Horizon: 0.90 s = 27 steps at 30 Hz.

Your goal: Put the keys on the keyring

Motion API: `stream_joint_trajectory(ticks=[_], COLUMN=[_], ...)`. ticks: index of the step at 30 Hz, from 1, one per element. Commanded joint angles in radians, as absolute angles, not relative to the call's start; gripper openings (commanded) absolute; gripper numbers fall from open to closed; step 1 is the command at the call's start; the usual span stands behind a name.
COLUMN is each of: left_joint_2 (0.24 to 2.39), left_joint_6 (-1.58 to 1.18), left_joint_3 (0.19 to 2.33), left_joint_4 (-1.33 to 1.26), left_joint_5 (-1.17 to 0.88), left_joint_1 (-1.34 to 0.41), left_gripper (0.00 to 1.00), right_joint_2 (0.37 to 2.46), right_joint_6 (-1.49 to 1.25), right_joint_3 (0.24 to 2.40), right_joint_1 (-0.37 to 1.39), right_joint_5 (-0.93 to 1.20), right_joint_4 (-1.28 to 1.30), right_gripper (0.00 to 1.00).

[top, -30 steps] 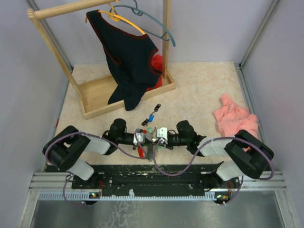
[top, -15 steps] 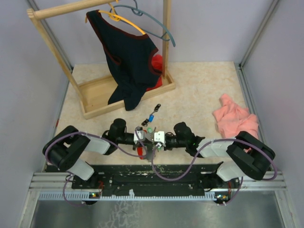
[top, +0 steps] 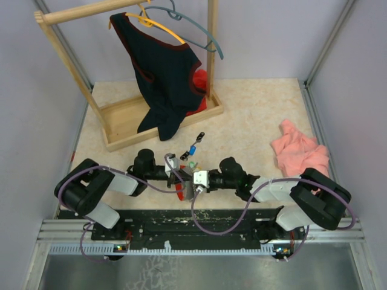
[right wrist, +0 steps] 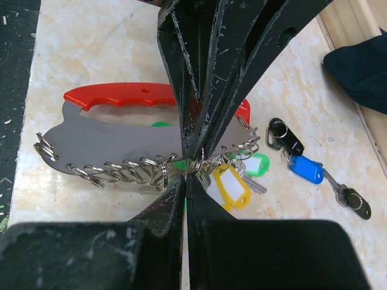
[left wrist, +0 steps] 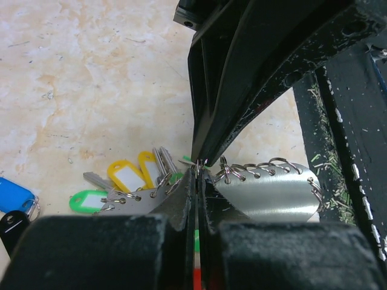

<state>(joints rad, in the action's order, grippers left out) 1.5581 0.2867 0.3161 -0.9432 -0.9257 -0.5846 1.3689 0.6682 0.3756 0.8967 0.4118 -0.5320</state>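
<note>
The keyring (right wrist: 121, 142) is a grey metal plate with a red handle (right wrist: 121, 93) and several small split rings along its edge, lying flat on the table (top: 254, 115). My left gripper (left wrist: 197, 172) and right gripper (right wrist: 186, 178) meet tip to tip above that edge, both shut. A thin split ring shows pinched at the left fingertips (right wrist: 195, 154). Yellow-tagged keys (right wrist: 230, 187) and a green-tagged one (right wrist: 257, 164) hang from rings beside the tips. A blue-tagged key (right wrist: 305, 169) and a black-tagged one (right wrist: 285, 136) lie loose further out.
A wooden clothes rack (top: 121, 121) with a dark garment (top: 163, 78) and hangers stands at the back left. A pink cloth (top: 299, 151) lies at the right. Walls close in the table on three sides.
Both grippers have turned a little, staying tip to tip.
</note>
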Motion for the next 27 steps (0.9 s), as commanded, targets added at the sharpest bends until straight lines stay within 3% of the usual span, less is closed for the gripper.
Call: stream_joint_trajectory(ticks=[1,11,14,20,27], left_joint_2=[1.559,1.573,1.570,1.530,1.495], left_joint_6=[0.219,0.165,0.157,0.191,0.214], left_joint_3=[0.296,0.238,0.228,0.231,0.252], left_joint_4=[-1.124,-1.278,-1.299,-1.228,-1.138], left_joint_5=[-0.970,-0.939,-0.945,-0.932,-0.938], left_joint_1=[-0.569,-0.555,-0.550,-0.548,-0.548], left_gripper=[0.01,0.01,0.15,0.28,0.33], right_joint_2=[1.367,1.259,1.216,1.167,1.180], right_joint_6=[0.681,0.699,0.720,0.762,0.786], right_joint_3=[0.388,0.416,0.442,0.502,0.543], right_joint_1=[0.911,0.911,0.911,0.912,0.917], right_joint_5=[0.381,0.313,0.310,0.331,0.348], right_joint_4=[-0.525,-0.476,-0.422,-0.312,-0.250], right_gripper=[0.00,0.00,0.00,0.00,0.00])
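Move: Both shut hands meet tip to tip over the small ring on the keyring plate's rim, under 1 cm from either hand. From the right hand, the keyring plate's middle is about 4 cm back, 2 cm left and 4 cm down, its red handle 3 cm back and 5 cm left. The yellow tag is 4 cm ahead and 1 cm right, the green tag 5 cm ahead, and the blue tag 10 cm straight ahead. Upward with both hands: the right, its fingers staying shut on the small ring, climbs about 4.5 cm and eases 1 cm forward. The left rises some 3 cm, tipping its fingers slightly further down, and partway up opens about a third, letting go at the ring and coming clear of the right fingertips. ##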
